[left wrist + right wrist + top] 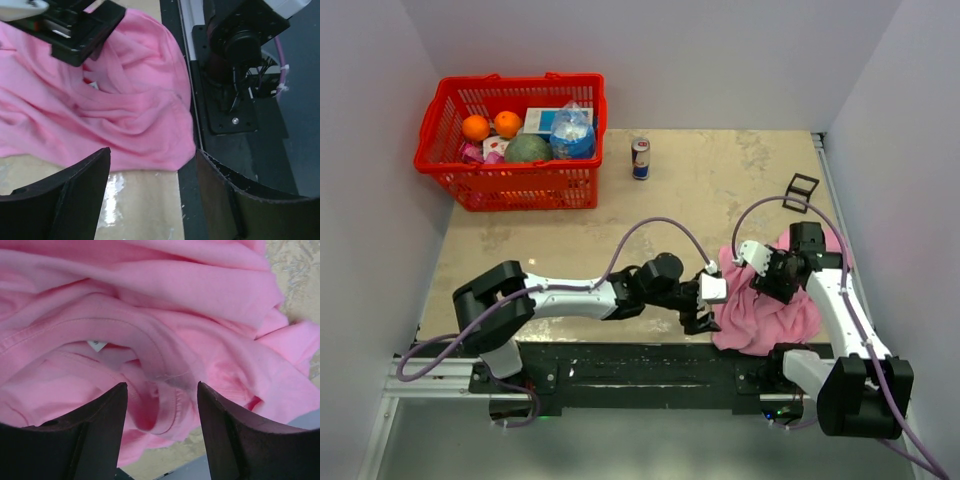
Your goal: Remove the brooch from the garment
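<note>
The pink garment [772,318] lies crumpled at the near right of the table, against the black base rail. It also covers the upper left of the left wrist view [115,110] and fills the right wrist view [165,305]. The brooch is hidden in every view; a small white label [97,345] shows inside the collar. My left gripper [700,318] is open and empty at the garment's left edge, its jaws [152,165] astride the cloth's hem and bare table. My right gripper [762,276] is open just above the garment, its jaws [162,390] spread on either side of the collar fold.
A red basket [510,188] with fruit and packets stands at the far left. A drink can [641,158] stands beside it. A small black open-frame cube [801,192] lies at the far right. The black base rail [650,365] and the right arm's base [235,45] border the garment.
</note>
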{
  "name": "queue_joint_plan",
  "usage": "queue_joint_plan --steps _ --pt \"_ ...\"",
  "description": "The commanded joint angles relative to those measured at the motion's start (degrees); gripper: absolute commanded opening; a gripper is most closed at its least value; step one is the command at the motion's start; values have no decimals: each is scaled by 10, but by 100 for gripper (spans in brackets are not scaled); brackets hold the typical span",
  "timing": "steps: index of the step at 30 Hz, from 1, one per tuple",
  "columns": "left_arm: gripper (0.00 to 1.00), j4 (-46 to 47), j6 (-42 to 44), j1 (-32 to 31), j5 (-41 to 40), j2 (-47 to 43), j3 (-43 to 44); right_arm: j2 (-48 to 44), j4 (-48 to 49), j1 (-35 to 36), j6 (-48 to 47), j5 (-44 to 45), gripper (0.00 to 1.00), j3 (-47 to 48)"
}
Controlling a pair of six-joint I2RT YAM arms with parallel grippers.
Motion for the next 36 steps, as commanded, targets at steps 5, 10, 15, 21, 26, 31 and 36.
queue_joint_plan --steps 5,10,15,21,26,31,36 --pt "71 166 -56 -52 -49 59 -24 45 83 -6 -5 18 58 30" --pt "68 202 -56 -65 -58 120 7 75 75 -8 -44 40 50 14" --pt "65 178 -48 -75 -59 184 58 93 75 -11 -26 54 26 21" --pt "63 181 -36 -76 -52 224 85 123 51 -12 28 38 13 70" --pt "42 173 -27 -64 -33 230 97 132 45 -12 59 26 9 94" --pt "12 137 -5 -50 20 235 100 151 38 -13 100 14 6 114" --pt "0 100 -9 -14 35 209 113 133 15 -12 121 -6 4 153"
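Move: The garment's raised hem fold lies close to the right hand: about 3 cm ahead, 2 cm to its right and 2 cm below. A white tag sits some 5 cm back, 2 cm left and 5 cm below that hand; a black frame lies roughly 24 cm ahead, 6 cm right. For the left hand, the garment's near-left part is about 7 cm right, 3 cm back and 9 cm below, and the hem fold some 11 cm ahead, 17 cm right. The garment's hem fold is pinched between the right fingertips after they ease about 3 cm forward, right and down while closing; the right hand then carries it forward and up, about 2 cm each. Meanwhile the left hand sinks some 9 cm and goes 6 cm right, first edging back, onto the garment's near-left part, its fingers shutting there fully. ##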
